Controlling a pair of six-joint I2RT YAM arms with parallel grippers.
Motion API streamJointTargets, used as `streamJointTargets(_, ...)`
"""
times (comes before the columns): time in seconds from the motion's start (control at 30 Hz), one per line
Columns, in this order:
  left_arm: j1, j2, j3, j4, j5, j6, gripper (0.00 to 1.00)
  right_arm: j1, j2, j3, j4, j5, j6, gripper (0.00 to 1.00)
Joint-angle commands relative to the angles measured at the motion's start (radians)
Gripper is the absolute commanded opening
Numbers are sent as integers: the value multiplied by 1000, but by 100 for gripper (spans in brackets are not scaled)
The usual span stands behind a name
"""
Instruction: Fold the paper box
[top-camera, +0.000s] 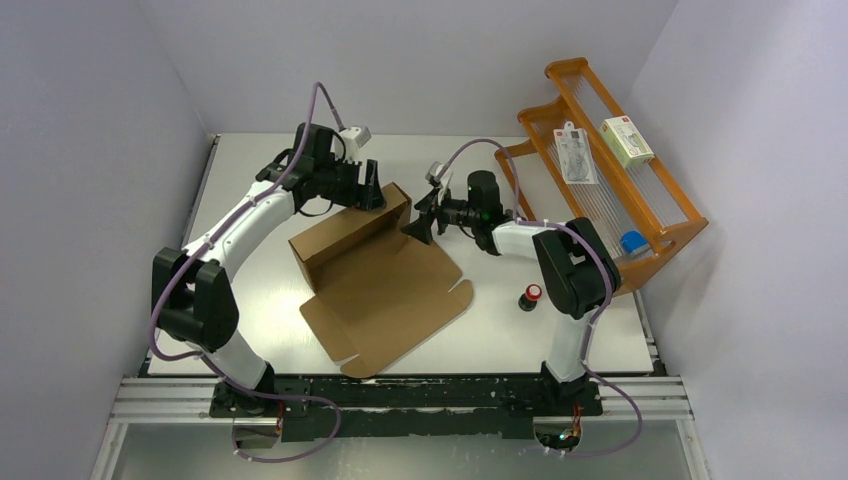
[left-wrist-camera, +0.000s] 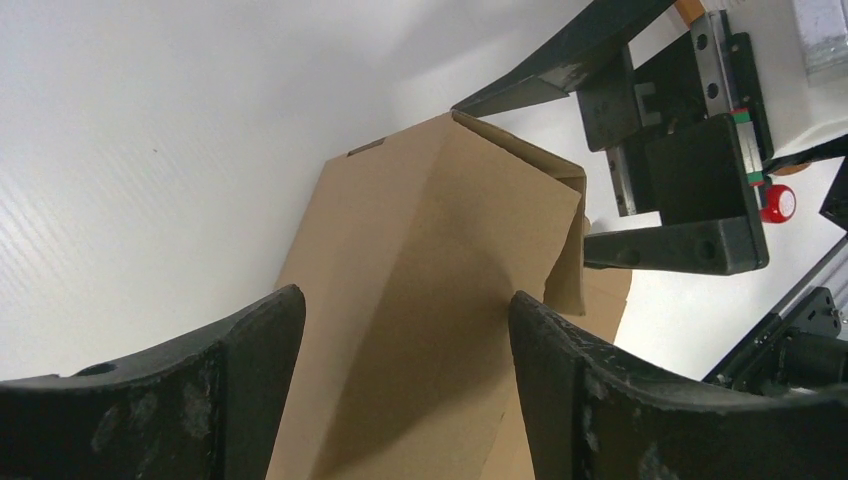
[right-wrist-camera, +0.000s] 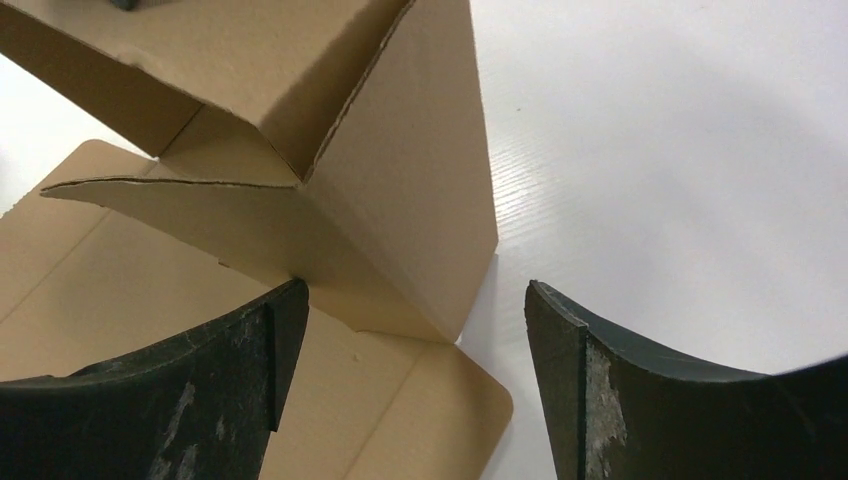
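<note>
The paper box (top-camera: 375, 275) is brown corrugated cardboard in the middle of the table. Its far part is folded up into walls (top-camera: 345, 235), and a broad flat panel (top-camera: 395, 300) lies toward me. My left gripper (top-camera: 371, 188) hangs open over the far wall. In the left wrist view its fingers (left-wrist-camera: 250, 350) straddle the raised cardboard (left-wrist-camera: 420, 300). My right gripper (top-camera: 421, 222) stands open at the box's right end. In the right wrist view a folded-up side flap (right-wrist-camera: 400, 210) and a rounded tab (right-wrist-camera: 440, 400) lie between and beyond its fingers (right-wrist-camera: 240, 370). Neither gripper holds anything.
An orange wire rack (top-camera: 668, 235) stands at the back right. It holds a white-and-green carton (top-camera: 627, 140), a blister pack (top-camera: 575, 155) and a blue item (top-camera: 632, 241). A small red-capped object (top-camera: 530, 296) sits on the table by the right arm.
</note>
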Motion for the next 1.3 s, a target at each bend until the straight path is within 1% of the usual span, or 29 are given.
streamJointTargets(0.0, 6, 21, -11, 7, 64, 11, 79, 20, 17, 24, 57, -1, -10, 83)
streamJointTargets(0.13, 6, 27, -13, 10, 96, 9, 79, 30, 14, 23, 88, 14, 0, 79)
streamJointTargets(0.27, 6, 33, -13, 13, 128, 3, 79, 45, 11, 22, 106, 34, 1, 74)
streamJointTargets(0.33, 6, 33, -17, 16, 139, 1, 79, 53, 9, 18, 111, 55, 0, 68)
streamJointTargets(0.53, 6, 35, -19, 21, 176, -4, 79, 61, 7, 2, 162, 78, 22, 58)
streamJointTargets(0.67, 7, 32, -21, 25, 210, -7, 79, 68, -1, -19, 194, 124, 33, 48)
streamJointTargets(1.0, 7, 15, -33, 44, 277, -23, 79, 99, -35, -90, 267, 273, 59, 30)
streamJointTargets(1.13, 7, 19, -35, 44, 286, -28, 79, 125, -56, -114, 282, 364, 73, 23)
streamJointTargets(1.27, 10, 13, -40, 55, 320, -43, 79, 157, -74, -122, 272, 462, 76, 21)
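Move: From the right gripper, the box's right corner (folded end wall with its flap) stands about 3 cm to the left, level with the fingers ahead and in height. From that gripper, the middle of the box's raised top panel is some 13 cm left and about 1 cm back; the flat base lies about 15 cm back, 6 cm left and 10 cm below. From the left gripper, the panel's middle is roughly 3 cm back, 5 cm left and 3 cm below. Bring the right gripper about 2 cm left and 1 cm up onto the box's right corner, turning it some 10 degrees clockwise, and close the wide-open fingers to pinch the folded end wall, one finger inside and one outside. Meanwhile carry the left gripper back and right about 4 cm, turning it clockwise, fingers still open, its outer finger against the box's rear side. ##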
